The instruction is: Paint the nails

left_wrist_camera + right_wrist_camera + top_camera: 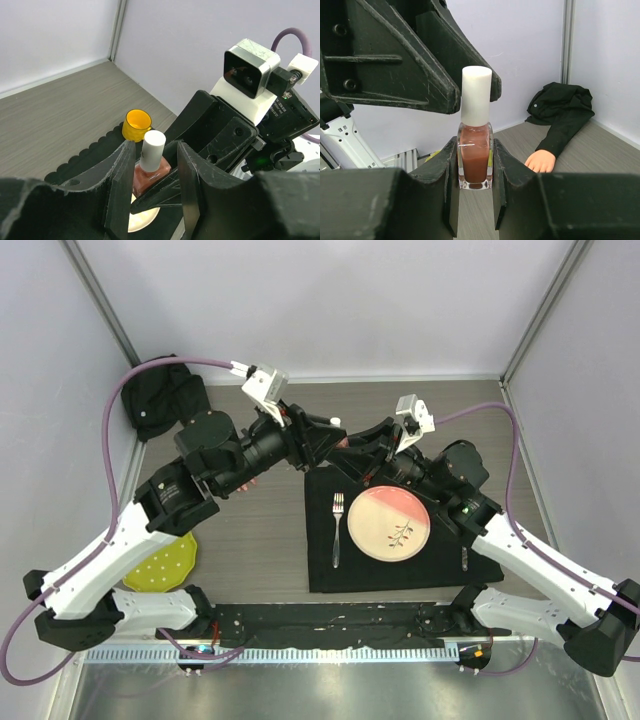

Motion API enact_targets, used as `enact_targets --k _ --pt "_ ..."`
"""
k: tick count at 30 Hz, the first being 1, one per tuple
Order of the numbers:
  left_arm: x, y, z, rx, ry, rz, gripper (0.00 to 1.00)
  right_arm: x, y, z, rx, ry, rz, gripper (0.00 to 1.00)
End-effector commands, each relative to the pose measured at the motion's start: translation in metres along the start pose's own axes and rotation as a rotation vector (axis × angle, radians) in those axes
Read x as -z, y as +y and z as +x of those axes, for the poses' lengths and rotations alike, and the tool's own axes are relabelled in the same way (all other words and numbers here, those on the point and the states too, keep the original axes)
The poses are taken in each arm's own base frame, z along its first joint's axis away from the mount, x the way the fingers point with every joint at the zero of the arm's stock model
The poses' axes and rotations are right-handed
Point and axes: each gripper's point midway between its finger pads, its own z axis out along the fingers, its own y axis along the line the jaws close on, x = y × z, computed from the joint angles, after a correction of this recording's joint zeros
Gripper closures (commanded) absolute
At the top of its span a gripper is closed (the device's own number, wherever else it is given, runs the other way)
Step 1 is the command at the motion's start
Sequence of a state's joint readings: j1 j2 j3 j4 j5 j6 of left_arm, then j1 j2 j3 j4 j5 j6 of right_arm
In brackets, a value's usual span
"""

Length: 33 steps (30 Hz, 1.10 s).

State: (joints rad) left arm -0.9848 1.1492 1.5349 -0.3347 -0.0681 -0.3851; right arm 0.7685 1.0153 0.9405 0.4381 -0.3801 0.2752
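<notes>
A small bottle of brownish-red polish (475,150) with a white cap (476,95) stands upright between the fingers of my right gripper (475,170), which is shut on its glass body. My left gripper (156,150) straddles the cap (152,149) from the opposite side, with small gaps still showing on both sides. Both grippers meet above the table's far middle (335,435). The pale mannequin hand (540,161) lies on the table behind, its black sleeve (562,115) running to the back corner. The nails are too small to make out.
A black mat (400,575) carries a pink-and-cream plate (388,524) and a fork (337,525). A yellow-green dish (165,565) lies at the near left. A small yellow cup (137,125) stands on the mat's scalloped edge. White walls enclose the table.
</notes>
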Motion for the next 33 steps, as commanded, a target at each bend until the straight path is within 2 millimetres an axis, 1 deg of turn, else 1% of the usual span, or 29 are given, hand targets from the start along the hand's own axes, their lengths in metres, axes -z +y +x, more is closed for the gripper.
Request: enact_targets --k 1,5,7,8,9,12,13,14,15,16,17,18,19,20,21,22,23,24,25,26,27,28,30,32,33 --pt "0.003 -0.012 -0.013 -0.001 -0.027 0.047 0.59 -0.003 0.008 -0.038 0.039 -0.096 -0.017 0.99" --pt "0.003 -0.014 -0.01 0.005 -0.022 0.061 0.64 -0.002 0.012 -0.042 0.03 -0.107 -0.033 0.99" --pt "0.003 -0.015 -0.011 0.01 -0.023 0.066 0.71 -0.001 0.016 -0.043 0.024 -0.112 -0.051 0.99" --pt "0.004 -0.015 -0.008 0.013 -0.019 0.068 0.74 0.0 0.019 -0.047 0.015 -0.125 -0.062 0.99" --pt "0.005 -0.015 -0.008 0.017 -0.023 0.071 0.8 -0.001 0.021 -0.048 0.009 -0.128 -0.073 0.99" --pt "0.004 -0.015 -0.004 0.042 -0.026 0.079 0.82 0.001 0.029 -0.053 -0.014 -0.143 -0.11 0.99" --pt "0.004 -0.021 -0.002 0.046 -0.019 0.109 0.83 0.001 0.031 -0.053 -0.019 -0.146 -0.117 0.99" --pt "0.004 -0.021 0.001 0.049 -0.014 0.114 0.85 0.003 0.034 -0.057 -0.027 -0.159 -0.13 0.99" --pt "0.006 -0.025 0.001 0.054 -0.015 0.136 0.9 0.003 0.036 -0.058 -0.032 -0.161 -0.136 0.99" --pt "0.008 -0.029 -0.002 0.06 -0.029 0.158 0.92 0.003 0.038 -0.059 -0.037 -0.165 -0.145 0.99" --pt "0.007 -0.03 0.004 0.059 -0.019 0.176 0.98 0.004 0.043 -0.062 -0.04 -0.173 -0.171 0.99" --pt "0.015 -0.041 0.003 0.055 -0.02 0.243 1.0 0.005 0.047 -0.064 -0.059 -0.178 -0.188 0.99" --pt "0.015 -0.046 0.007 0.053 -0.026 0.283 1.0 0.007 0.053 -0.07 -0.066 -0.197 -0.217 0.99" --pt "0.019 -0.053 0.008 0.048 -0.031 0.334 1.0 0.01 0.063 -0.07 -0.071 -0.193 -0.275 0.99" --pt "0.033 -0.079 0.006 0.025 -0.037 0.497 1.0 0.012 0.075 -0.07 -0.126 -0.183 -0.342 0.99" --pt "0.036 -0.084 0.019 0.025 -0.013 0.56 1.0 0.017 0.09 -0.082 -0.112 -0.226 -0.431 0.99" --pt "0.043 -0.094 0.025 0.027 0.004 0.646 1.0 0.027 0.114 -0.084 -0.097 -0.199 -0.578 0.99" --pt "0.054 -0.108 0.022 0.009 -0.018 0.766 1.0 0.026 0.122 -0.078 -0.268 -0.138 -0.658 0.99" --pt "0.055 -0.11 0.034 0.02 0.009 0.811 1.0 0.046 0.142 -0.101 -0.207 -0.244 -0.797 0.99" --pt "0.059 -0.114 0.035 0.041 0.022 0.848 1.0 0.056 0.153 -0.111 -0.236 -0.254 -0.881 0.99" --pt "0.059 -0.115 0.037 0.038 0.029 0.873 1.0 0.054 0.153 -0.104 -0.353 -0.189 -0.938 0.99" --pt "0.06 -0.116 0.042 0.037 0.059 0.902 1.0 0.063 0.159 -0.109 -0.328 -0.207 -0.993 0.99" --pt "0.059 -0.115 0.044 0.037 0.082 0.907 1.0 0.062 0.16 -0.108 -0.309 -0.201 -0.999 0.99" --pt "0.055 -0.11 0.048 0.029 0.107 0.883 1.0 0.058 0.154 -0.104 -0.316 -0.181 -0.975 0.99" --pt "0.055 -0.109 0.043 0.019 0.1 0.872 1.0 0.055 0.149 -0.101 -0.316 -0.168 -0.953 0.99"
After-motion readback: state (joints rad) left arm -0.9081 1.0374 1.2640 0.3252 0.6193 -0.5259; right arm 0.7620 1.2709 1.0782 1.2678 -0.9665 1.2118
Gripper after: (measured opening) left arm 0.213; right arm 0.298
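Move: The cap of the nail polish bottle stands between the left hand's still open fingers, practically at their pads, with the bottle body about 4 cm below it. The right hand already grips that body at its own pads, the cap some 4 cm above. From the left hand, the fork lies about 5 cm ahead, 2 cm right, and the plate 6 cm ahead, 15 cm right, both some 45 cm below on the table. The left fingers close on the white cap with that hand almost in place, while the right keeps its grip on the glass body. Then both hands draw the bottle back towards the robot and up, speeding up as they go, about 10 cm back and 6 cm up on the left, slightly more on the right, the left turning some 35 degrees clockwise with its fingertips tipping up, the right some 50 degrees counter-clockwise, so cap and body are twisted against each other in the tightening sense. ##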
